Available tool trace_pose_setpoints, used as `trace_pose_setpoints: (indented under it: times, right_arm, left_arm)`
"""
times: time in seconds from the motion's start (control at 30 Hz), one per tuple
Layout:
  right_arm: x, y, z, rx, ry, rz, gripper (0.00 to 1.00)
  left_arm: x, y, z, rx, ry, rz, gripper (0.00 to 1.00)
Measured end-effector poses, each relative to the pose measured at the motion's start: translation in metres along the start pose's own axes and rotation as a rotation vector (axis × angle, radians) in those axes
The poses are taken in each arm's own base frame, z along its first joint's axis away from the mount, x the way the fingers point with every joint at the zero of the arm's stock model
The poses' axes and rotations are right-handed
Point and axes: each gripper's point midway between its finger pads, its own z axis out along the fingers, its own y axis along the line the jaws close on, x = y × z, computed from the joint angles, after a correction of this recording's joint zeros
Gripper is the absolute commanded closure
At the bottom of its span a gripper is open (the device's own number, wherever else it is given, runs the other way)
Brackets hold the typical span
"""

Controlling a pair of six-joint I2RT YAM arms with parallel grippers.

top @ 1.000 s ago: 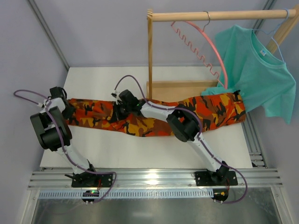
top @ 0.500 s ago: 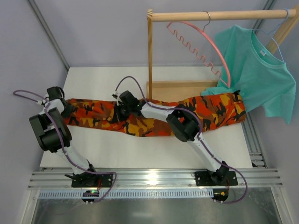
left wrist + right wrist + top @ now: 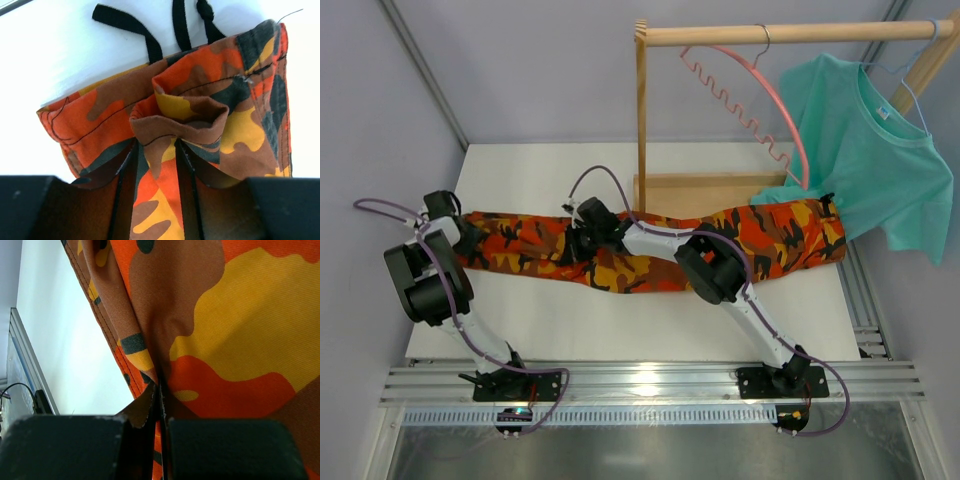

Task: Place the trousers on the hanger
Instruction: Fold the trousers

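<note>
The camouflage trousers (image 3: 780, 235) lie stretched across the white table, from the left edge to under the rack. The pink hanger (image 3: 775, 95) hangs by its silver hook from the wooden rail, apart from both arms. My left gripper (image 3: 460, 232) is at the trousers' left end. In the left wrist view its jaws (image 3: 156, 145) stand apart around a loose fold of cloth (image 3: 240, 125), with black drawstrings (image 3: 180, 22) beyond. My right gripper (image 3: 582, 238) is left of the trousers' middle, shut on a thin pinched fold (image 3: 159, 387) of the cloth (image 3: 240, 315).
A wooden rack (image 3: 642, 120) with a flat base (image 3: 710, 190) stands at the back. A teal T-shirt (image 3: 880, 165) on a light-blue hanger (image 3: 910, 95) hangs at the right, over the trousers' right end. A metal rail (image 3: 650, 385) runs along the near edge.
My left gripper's jaws have opened off the cloth at the trousers' left end. The pink hanger has swung slightly. The right gripper keeps its pinch.
</note>
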Motion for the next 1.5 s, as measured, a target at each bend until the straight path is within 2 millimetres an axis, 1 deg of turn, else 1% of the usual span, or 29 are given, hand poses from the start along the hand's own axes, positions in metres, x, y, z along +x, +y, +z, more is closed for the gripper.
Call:
trace_pose_setpoints:
  times: [0.03,0.07,0.13,0.23,0.27,0.4,0.5,0.53,0.63,0.73,0.8,0.9,1.07,1.2,1.3,1.43,1.5]
  right_arm:
    - [0.000,0.000,0.000,-0.001,-0.001,0.000,0.96]
    - [0.001,-0.001,0.000,-0.001,-0.002,-0.001,0.96]
    - [0.001,-0.001,0.001,-0.002,-0.003,0.000,0.96]
    - [0.002,-0.002,0.001,-0.002,-0.003,0.001,0.96]
    - [0.002,-0.001,0.001,-0.002,-0.003,0.001,0.96]
    - [0.001,0.000,0.000,-0.003,-0.005,-0.001,0.92]
    - [0.001,0.000,-0.002,0.002,0.002,0.000,0.82]
    - [0.002,0.000,-0.003,0.005,0.005,0.001,0.77]
    - [0.000,0.001,-0.005,0.014,0.009,0.001,0.71]
    - [-0.001,0.003,-0.009,0.027,0.008,0.002,0.67]
    - [-0.003,0.006,-0.013,0.041,0.005,-0.001,0.61]
    - [-0.008,0.016,-0.026,0.059,-0.017,-0.012,0.56]
    - [-0.008,0.029,-0.059,0.106,-0.057,-0.015,0.54]
    - [-0.005,0.029,-0.079,0.158,-0.081,-0.003,0.54]
    - [0.000,0.024,-0.086,0.191,-0.082,0.009,0.54]
    - [0.009,0.009,-0.089,0.266,-0.069,0.033,0.56]
    - [0.014,-0.001,-0.094,0.326,-0.064,0.066,0.56]
  left_arm:
    - [0.000,0.000,0.001,-0.001,0.001,0.002,0.67]
    - [-0.001,-0.001,0.001,-0.001,0.000,0.002,0.74]
    - [-0.002,-0.002,0.002,-0.002,0.001,0.004,0.79]
    - [-0.001,-0.001,0.003,-0.009,0.006,0.010,0.93]
    - [-0.001,0.000,0.003,-0.014,0.007,0.014,1.00]
    - [-0.002,0.001,0.002,-0.029,0.017,0.019,1.00]
    - [-0.003,0.003,-0.002,-0.051,0.033,0.024,1.00]
    - [-0.003,0.004,-0.004,-0.061,0.037,0.025,1.00]
    - [-0.003,0.012,-0.009,-0.106,0.042,0.032,1.00]
    - [-0.005,0.025,-0.022,-0.155,0.024,0.043,1.00]
    - [-0.012,0.029,-0.034,-0.175,-0.004,0.045,1.00]
    - [-0.019,0.033,-0.046,-0.186,-0.032,0.041,1.00]
    - [-0.017,0.045,-0.051,-0.230,-0.020,0.057,1.00]
    - [-0.016,0.054,-0.054,-0.270,-0.018,0.079,1.00]
    - [-0.015,0.062,-0.060,-0.294,-0.026,0.098,1.00]
    - [-0.017,0.067,-0.073,-0.293,-0.049,0.104,1.00]
    - [-0.020,0.068,-0.077,-0.290,-0.059,0.105,1.00]
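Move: The trousers' waist end lies under the left hand, a small raised fold of cloth right between its open fingertips. The near waist corner is about 6 cm back and 4 cm left, and the black straps some 6 cm left and 4 cm ahead. The right hand still has the trousers' near edge at its nearly shut tips. The left hand's fold is about 25 cm left and 4 cm ahead of it, and the stand's post foot roughly 17 cm right and 11 cm ahead. The fold at the trousers' waist end is pinched as the left fingers close fully almost in place; the left hand then draws it back towards the near side, about 9 cm, while rising some 5 cm. The near edge is let go by the right fingers, which open about halfway; the right hand rises over the cloth, moves about 8 cm right and starts sinking again, turning clockwise. ##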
